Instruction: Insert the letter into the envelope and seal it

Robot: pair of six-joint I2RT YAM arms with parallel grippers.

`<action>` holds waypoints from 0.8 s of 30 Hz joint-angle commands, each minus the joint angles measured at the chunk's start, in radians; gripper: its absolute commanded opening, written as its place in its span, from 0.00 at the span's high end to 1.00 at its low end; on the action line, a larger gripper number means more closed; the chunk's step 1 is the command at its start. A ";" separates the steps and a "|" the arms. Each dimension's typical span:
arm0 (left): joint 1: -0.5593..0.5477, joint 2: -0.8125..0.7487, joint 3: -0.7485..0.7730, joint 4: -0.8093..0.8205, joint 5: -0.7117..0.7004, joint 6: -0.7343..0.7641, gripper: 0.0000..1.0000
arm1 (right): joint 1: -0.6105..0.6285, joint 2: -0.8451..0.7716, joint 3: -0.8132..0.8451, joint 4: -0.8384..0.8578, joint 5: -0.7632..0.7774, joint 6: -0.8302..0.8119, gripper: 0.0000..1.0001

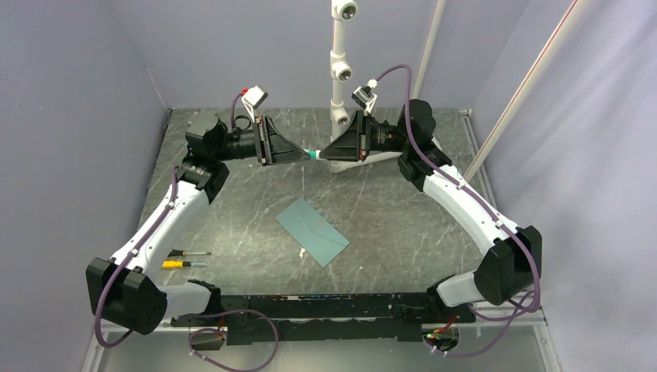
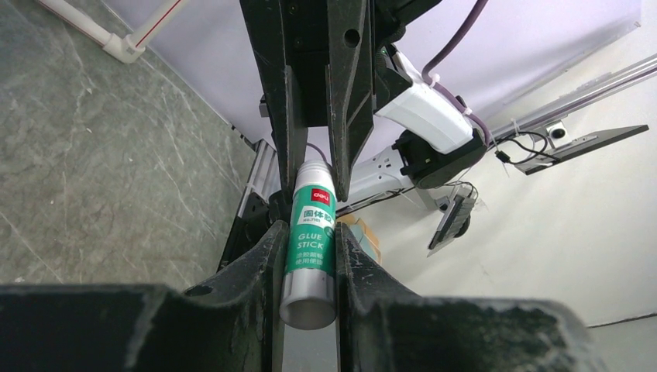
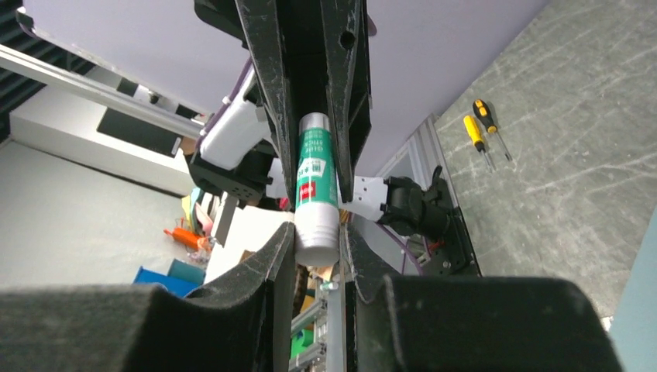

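The teal-green envelope lies flat on the table's middle, with its pointed flap lying down on it. The letter is out of view. Both grippers meet high above the back of the table, tip to tip. My left gripper is shut on the green body of a glue stick. My right gripper is shut on the white ribbed cap end of the same glue stick. The stick is held level between them, well above and behind the envelope.
Two small screwdrivers, one yellow-handled, lie at the table's near left. A tiny white scrap lies by the envelope's near edge. A white pipe post stands at the back centre, just behind the grippers.
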 commanded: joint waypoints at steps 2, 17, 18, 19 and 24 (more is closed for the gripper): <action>-0.153 0.062 -0.026 0.017 -0.007 0.012 0.98 | 0.104 0.033 0.057 0.177 0.129 0.045 1.00; -0.129 0.018 -0.010 -0.108 -0.108 0.097 0.98 | 0.002 -0.061 -0.039 -0.011 0.190 -0.067 0.98; -0.117 0.008 -0.022 -0.106 -0.124 0.094 0.98 | -0.018 -0.080 -0.054 -0.053 0.196 -0.090 0.81; -0.105 0.000 -0.032 -0.105 -0.139 0.086 0.98 | -0.038 -0.100 -0.067 -0.106 0.217 -0.128 0.68; -0.058 -0.003 -0.102 -0.063 -0.181 0.041 0.98 | -0.138 -0.197 -0.140 -0.380 0.391 -0.238 0.31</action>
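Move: Left fingers hold the glue stick by its base; its middle is about 2 cm to that hand's right. The right fingers, facing them, hold the white cap end, with the stick's middle some 3 cm to their left. Far below, the envelope's middle lies roughly 38 cm down and 4 cm back from the left hand, and about 4 cm left and 4 cm back from the right. A white scrap is some 6 cm back and 3 cm left of the envelope's middle. After both hands hold nearly still on the glue stick, the right fingers open and let go of the cap. That hand draws off about 3 cm to the right and sinks about as much, edging some 2.5 cm forward and turning about 15 degrees clockwise. The left keeps its pinch on the base, lowering the stick some 3 cm and carrying it about 2 cm right. ##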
